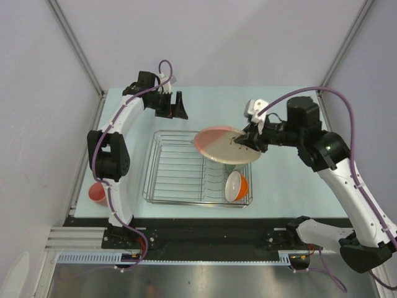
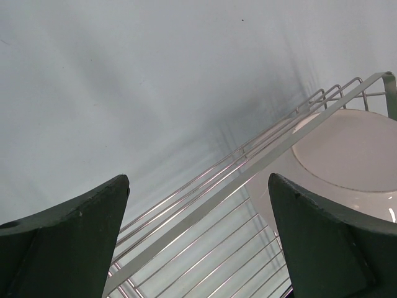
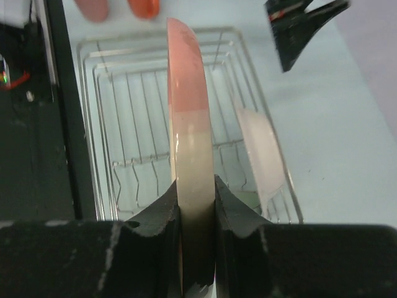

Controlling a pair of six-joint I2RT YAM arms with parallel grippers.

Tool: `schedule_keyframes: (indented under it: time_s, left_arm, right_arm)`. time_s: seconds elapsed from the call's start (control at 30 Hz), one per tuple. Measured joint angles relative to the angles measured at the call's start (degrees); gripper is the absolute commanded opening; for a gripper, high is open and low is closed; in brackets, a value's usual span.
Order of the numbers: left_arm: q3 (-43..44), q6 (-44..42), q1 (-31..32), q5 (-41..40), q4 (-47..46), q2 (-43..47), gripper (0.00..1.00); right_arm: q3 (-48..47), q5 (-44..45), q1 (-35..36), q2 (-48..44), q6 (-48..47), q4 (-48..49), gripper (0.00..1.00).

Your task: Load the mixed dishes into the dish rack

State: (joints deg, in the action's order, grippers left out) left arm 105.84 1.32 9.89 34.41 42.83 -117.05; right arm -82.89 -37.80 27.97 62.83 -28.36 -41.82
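Note:
My right gripper point(image 1: 240, 143) point(image 3: 193, 186) is shut on the cream rim of the pink-and-cream plate point(image 1: 222, 144) point(image 3: 188, 93). It holds the plate on edge above the right half of the chrome dish rack point(image 1: 180, 167) point(image 3: 124, 124). In the rack an orange-outside, white-inside bowl point(image 1: 236, 186) stands at the near right. A white shallow bowl point(image 3: 260, 155) point(image 2: 347, 155) leans on edge along the far side. My left gripper point(image 1: 172, 105) point(image 2: 198, 180) hangs open and holds nothing, just past the rack's far left corner point(image 2: 205, 198).
On the table left of the rack are an orange mug point(image 3: 144, 7) and a small pink cup point(image 3: 93, 7). In the top view a reddish cup point(image 1: 97, 194) shows beside the left arm's base. White walls close in the table's back and sides.

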Motion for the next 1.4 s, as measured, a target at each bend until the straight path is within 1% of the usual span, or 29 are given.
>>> schedule_keyframes:
  time_s: [0.17, 0.23, 0.33, 0.47, 0.67, 0.8, 1.1, 1.4]
  left_arm:
    - [-0.1, -0.2, 0.0, -0.7, 0.0, 0.2, 1.0]
    - [-0.3, -0.3, 0.0, -1.0, 0.0, 0.3, 1.0]
    - [-0.6, -0.3, 0.0, -1.2, 0.0, 0.5, 1.0]
    - [-0.9, -0.3, 0.0, -1.3, 0.0, 0.5, 1.0]
    - [-1.0, -0.3, 0.0, -1.3, 0.0, 0.5, 1.0]
    - [-1.0, -0.3, 0.0, -1.2, 0.0, 0.5, 1.0]
    - [-1.2, -0.3, 0.0, -1.2, 0.0, 0.5, 1.0]
    - [-1.5, -0.3, 0.0, -1.2, -0.1, 0.5, 1.0]
  right_arm:
    - [0.4, 11.5, 13.3, 4.0, -4.8, -7.4, 0.0]
    - [0.6, 15.1, 16.8, 5.7, -5.7, -9.0, 0.0]
    - [0.7, 20.9, 21.2, 8.0, -7.1, -10.9, 0.0]
    - [0.8, 26.2, 24.7, 9.9, -8.3, -10.0, 0.0]
    - [0.8, 32.1, 28.2, 11.4, -10.1, -9.1, 0.0]
    - [0.8, 33.9, 29.2, 11.6, -10.9, -8.9, 0.0]
    - [0.9, 35.5, 29.4, 12.0, -11.8, -8.4, 0.0]
    - [0.9, 35.6, 29.4, 14.5, -12.8, -7.2, 0.0]
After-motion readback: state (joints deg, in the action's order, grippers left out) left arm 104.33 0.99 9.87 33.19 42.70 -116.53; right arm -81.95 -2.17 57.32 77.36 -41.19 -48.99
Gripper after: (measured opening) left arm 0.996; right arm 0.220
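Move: The right hand, high up and already gripping the peach-and-white plate, is bound for the free slots in the rack's right half, roughly 7 cm ahead, 9 cm left and 29 cm below. The white shallow bowl stands about 17 cm ahead and 10 cm left of the hand, the green bowl 10 cm ahead and 2 cm left, the orange bowl 2 cm back and 2 cm left. From the left hand those slots lie some 16 cm back, 15 cm right and 9 cm lower. Down and to the left, quickly at first and then easing to a creep, the right hand sinks roughly 12 cm and shifts about 6 cm left, bringing the held plate down towards the free slots in front of the white shallow bowl. The wrist swings the fingers from pointing left to steeply down-left, some 30 degrees, and they keep their pinch on the plate's rim. ##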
